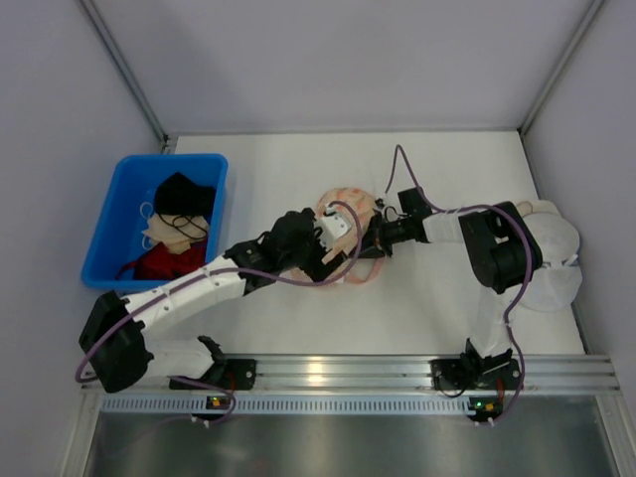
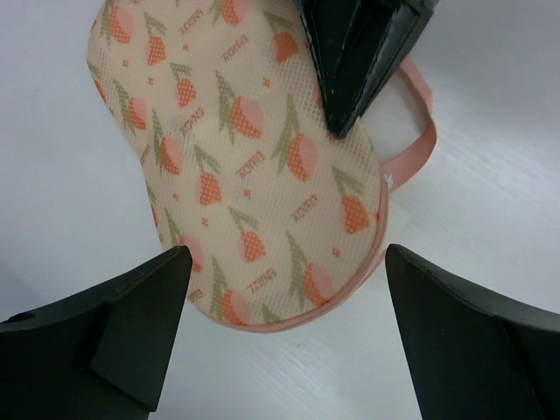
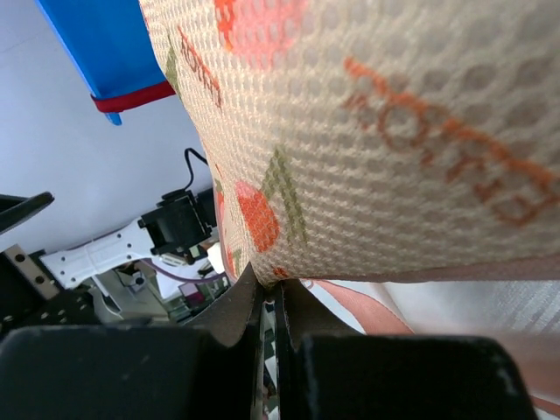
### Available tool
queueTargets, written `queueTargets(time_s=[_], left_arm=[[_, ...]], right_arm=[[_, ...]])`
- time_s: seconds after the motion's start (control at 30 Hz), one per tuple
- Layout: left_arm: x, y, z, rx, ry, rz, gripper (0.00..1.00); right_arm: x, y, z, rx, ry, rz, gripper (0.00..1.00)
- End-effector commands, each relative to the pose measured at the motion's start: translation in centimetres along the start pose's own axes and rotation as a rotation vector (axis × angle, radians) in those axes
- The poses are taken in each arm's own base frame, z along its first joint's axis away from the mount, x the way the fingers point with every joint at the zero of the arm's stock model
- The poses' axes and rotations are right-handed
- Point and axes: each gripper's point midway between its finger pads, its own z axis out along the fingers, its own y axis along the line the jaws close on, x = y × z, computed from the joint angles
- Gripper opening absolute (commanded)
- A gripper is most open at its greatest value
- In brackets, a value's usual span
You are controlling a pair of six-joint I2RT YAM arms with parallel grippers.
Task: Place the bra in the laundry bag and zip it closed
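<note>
The laundry bag (image 1: 350, 202) lies mid-table with its lobes folded together, peach mesh with reddish fruit print and a pink rim (image 2: 289, 322). The bra is hidden. My left gripper (image 2: 284, 254) hovers over the bag's near end, open wide with nothing between its fingers (image 2: 131, 306). From the far side my right gripper (image 3: 271, 284) is shut, its tips pinching the bag's edge (image 3: 289, 276). In the left wrist view its black fingers (image 2: 350, 79) rest on the bag's top. A pink strap loop (image 2: 420, 144) trails off the bag.
A blue bin (image 1: 111, 231) at the left holds black, beige and red garments. Plain white round domes (image 1: 555, 256) lie at the right behind the right arm. Grey walls enclose the table on three sides.
</note>
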Motion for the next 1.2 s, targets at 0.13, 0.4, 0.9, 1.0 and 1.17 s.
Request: queueTargets(time_s=[0.13, 0.4, 0.9, 1.0, 1.17], left_arm=[[0.8, 0.5, 0.4, -0.076, -0.114, 0.494, 0.98], [0.3, -2.1, 1.9, -0.044, -0.167, 0.604, 0.98], [0.8, -1.0, 4.1, -0.127, -0.127, 0.626, 0.98], [1.1, -0.4, 4.3, -0.157, -0.103, 0.616, 0.98], [1.8, 0.3, 4.8, -0.199, -0.081, 0.659, 0.97]], right_arm=[[0.7, 1.6, -0.3, -0.05, 0.021, 0.027, 0.0], [1.1, 2.3, -0.2, -0.059, 0.041, 0.06, 0.0], [1.8, 2.7, -0.4, -0.07, 0.064, 0.062, 0.0], [1.9, 2.1, -0.4, -0.035, 0.057, 0.043, 0.0], [2.1, 2.2, -0.4, -0.04, 0.081, 0.052, 0.0]])
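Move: For the left hand, open and empty above the laundry bag, the pink-trimmed edge with the small white zip pull lies about 4 cm to the right, 2 cm back and 9 cm below. The bag's left end is some 6 cm left, 2 cm back and 10 cm below, while the right gripper's pinch is about 9 cm right, 2 cm ahead and 8 cm below. From the right hand, the zip pull is about 5 cm left, 4 cm back and slightly below. The left hand, fingers staying wide open, sinks about 5 cm while drawing back a little and rolling some 35 degrees about its own pointing line, clockwise seen from behind the hand, then edges a little right and creeps about 3 cm forward while settling slightly lower, closing in on the trimmed edge by the zip pull. The right hand meanwhile stays almost in place with its fingers shut, still pinching the bag fabric beside that edge and tilting only slightly. ##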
